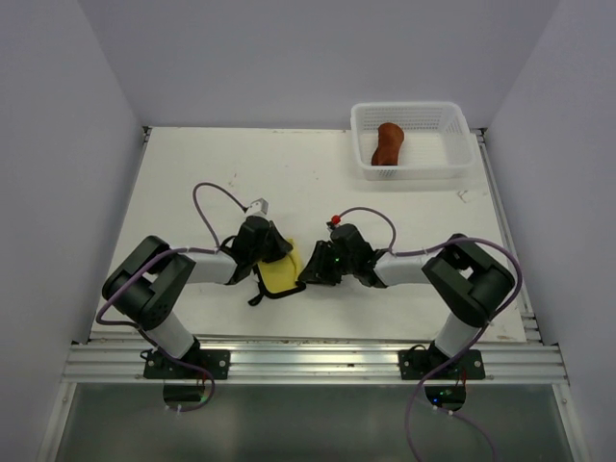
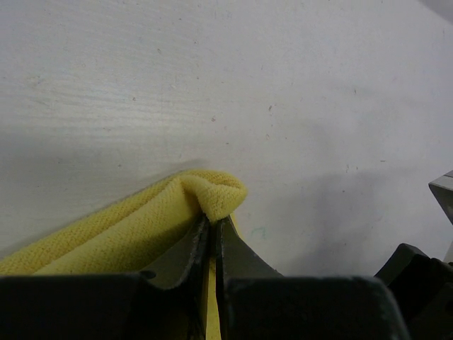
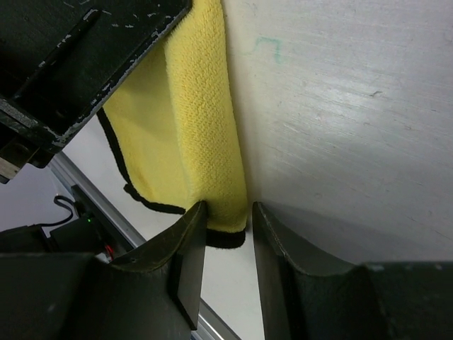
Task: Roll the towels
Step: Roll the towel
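The yellow towel (image 1: 280, 276) with dark edging lies folded on the table between my two arms. My left gripper (image 1: 273, 254) is shut on a bunched fold of the yellow towel (image 2: 120, 234), which is pinched at the left gripper's (image 2: 212, 221) fingertips. My right gripper (image 1: 310, 273) is open. In the right wrist view the right gripper (image 3: 226, 216) straddles the end of the yellow towel's (image 3: 202, 120) thick folded edge; one finger touches the cloth and the other stands just clear. The rust-brown towel (image 1: 388, 144) lies rolled in the white mesh basket (image 1: 452, 154).
The white basket stands at the table's back right. A metal rail (image 1: 308, 358) runs along the near edge, in front of the towel. The left gripper's dark body (image 3: 71, 57) hangs over the towel in the right wrist view.
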Controlling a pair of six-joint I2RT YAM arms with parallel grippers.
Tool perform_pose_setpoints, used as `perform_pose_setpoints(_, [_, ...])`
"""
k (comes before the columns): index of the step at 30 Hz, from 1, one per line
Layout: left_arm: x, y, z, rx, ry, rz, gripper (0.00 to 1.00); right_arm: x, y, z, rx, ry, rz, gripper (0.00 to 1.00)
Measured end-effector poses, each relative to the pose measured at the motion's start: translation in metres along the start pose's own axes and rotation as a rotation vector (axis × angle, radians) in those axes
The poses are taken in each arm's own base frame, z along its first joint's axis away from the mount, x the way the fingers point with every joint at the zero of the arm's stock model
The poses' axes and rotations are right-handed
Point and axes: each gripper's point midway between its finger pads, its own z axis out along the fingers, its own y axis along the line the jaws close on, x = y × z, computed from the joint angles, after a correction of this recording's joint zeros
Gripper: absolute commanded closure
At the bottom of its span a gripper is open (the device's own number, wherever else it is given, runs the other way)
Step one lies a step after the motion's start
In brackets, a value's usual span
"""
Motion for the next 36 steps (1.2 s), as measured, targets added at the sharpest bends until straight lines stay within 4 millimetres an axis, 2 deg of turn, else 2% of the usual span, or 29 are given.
perform_pose_setpoints(5, [0.000,0.001,-0.001,-0.003,-0.004,-0.004,1.00,0.003,0.003,0.003,-0.004,0.012,-0.007,0.69])
perform_pose_setpoints(17, [-0.001,0.001,0.000,-0.017,0.005,0.003,1.00,0.008,0.000,0.005,0.018,0.014,-0.066,0.99])
perform_pose_setpoints(32, [-0.008,0.008,-0.004,-0.042,0.073,0.018,1.00,-0.003,-0.007,-0.009,0.124,-0.078,-0.280,1.00])
perform_pose_setpoints(36, [-0.007,0.008,-0.003,-0.035,0.088,0.011,0.87,0.000,-0.006,-0.009,0.165,-0.088,-0.357,1.00])
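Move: The near end of the yellow towel's rolled fold lies right at the right hand's open fingers, about 1 cm left and 1 cm below. From the same hand, the fold's far end is roughly 7 cm ahead and 3 cm left, and the black corner tab some 11 cm left and 4 cm back. From the left hand, which already pinches the fold near its far end, that near end lies about 8 cm back and 3 cm right. Leftward and slightly down and back, under 1 cm, the right hand settles around the near end of the fold while its fingers close and pinch it; then it draws back right nearly 2 cm, rising a little and rolling some 20 degrees, counter-clockwise looking along its fingers. The left hand keeps its pinch and eases about 1 cm left. ##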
